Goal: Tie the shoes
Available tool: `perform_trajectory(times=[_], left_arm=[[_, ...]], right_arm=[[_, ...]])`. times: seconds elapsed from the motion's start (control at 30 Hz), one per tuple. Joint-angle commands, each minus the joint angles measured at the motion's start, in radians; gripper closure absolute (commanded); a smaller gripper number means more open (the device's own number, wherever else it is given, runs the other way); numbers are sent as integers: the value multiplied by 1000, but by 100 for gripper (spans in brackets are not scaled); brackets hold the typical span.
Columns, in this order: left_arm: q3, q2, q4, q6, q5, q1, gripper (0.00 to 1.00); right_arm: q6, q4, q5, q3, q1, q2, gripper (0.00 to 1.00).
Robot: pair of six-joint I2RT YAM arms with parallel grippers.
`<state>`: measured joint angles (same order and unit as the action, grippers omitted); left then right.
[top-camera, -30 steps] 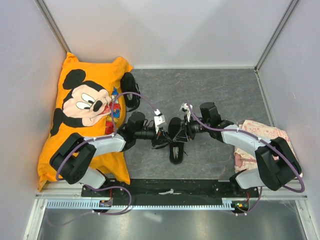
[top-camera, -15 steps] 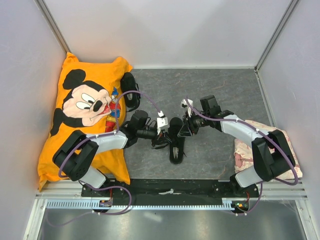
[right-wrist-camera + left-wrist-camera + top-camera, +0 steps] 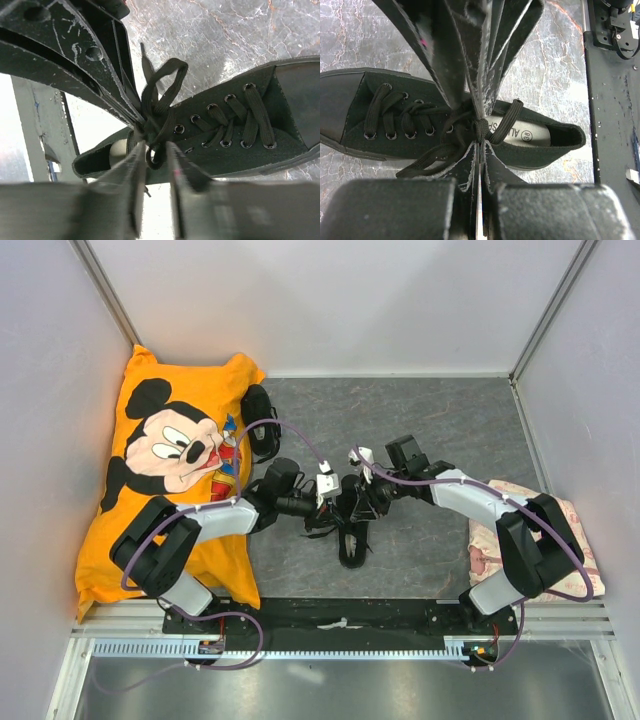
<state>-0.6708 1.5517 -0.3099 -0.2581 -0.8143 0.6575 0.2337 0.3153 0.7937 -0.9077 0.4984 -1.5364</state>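
A black shoe (image 3: pixel 352 545) lies on the grey mat between the arms, toe toward the far side. It also shows in the left wrist view (image 3: pixel 380 115) and the right wrist view (image 3: pixel 240 135). My left gripper (image 3: pixel 333 505) is shut on a lace at the knot (image 3: pixel 480 131), above the pale insole label (image 3: pixel 520 132). My right gripper (image 3: pixel 360 502) faces it from the right. Its jaws (image 3: pixel 156 147) stand slightly apart with a small lace loop (image 3: pixel 156 156) between them. A larger lace loop (image 3: pixel 167 80) stands above. A second black shoe (image 3: pixel 262 420) lies by the pillow.
An orange Mickey Mouse pillow (image 3: pixel 170 460) fills the left side. A pink patterned cloth (image 3: pixel 525 505) lies at the right under the right arm. The black base plate (image 3: pixel 340 615) runs along the near edge. White walls enclose the mat.
My right gripper drew back a little, then moved left onto the lace knot. My left gripper stayed shut at the knot and shifted slightly right.
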Motion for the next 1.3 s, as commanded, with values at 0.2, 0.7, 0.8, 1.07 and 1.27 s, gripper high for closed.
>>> perform_trajectory(times=[0.2, 0.7, 0.8, 1.07, 1.27], left_arm=[[-56, 19, 38, -72, -13, -2, 98], [-113, 39, 107, -33, 23, -2, 98], [-122, 45, 123, -26, 33, -2, 98], [-153, 62, 175, -32, 47, 4, 98], [-171, 56, 180, -4, 33, 19, 98]], right_arm=[[-19, -33, -28, -51, -7, 13, 100], [-48, -36, 94, -13, -31, 35, 100], [-46, -38, 108, -13, -31, 39, 100], [-51, -39, 108, -8, -31, 45, 100], [-48, -39, 111, -3, -31, 42, 100]])
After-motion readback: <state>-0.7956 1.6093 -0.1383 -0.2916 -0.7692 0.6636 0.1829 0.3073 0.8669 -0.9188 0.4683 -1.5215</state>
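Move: My right hand, its fingers partly open, already straddles the lace loop over the shoe's throat; the loop is about level with it and 1 cm to its left. The shoe opening lies roughly 4 cm back, 1 cm left and 5 cm below, the toe cap some 12 cm ahead, 2 cm left and 6 cm down. From my left hand, still pinching lace, the loop is about 1 cm ahead and 2 cm right, at its height. I shut my right fingers on the lace loop right beside my left fingertips, easing forward about 1 cm, then come back and lift nearly 2 cm, staying close over the throat of the shoe. My left hand keeps its pinch on the lace and, in the later part, shifts a good 1 cm forward towards the toe, rolling about 5 degrees. ##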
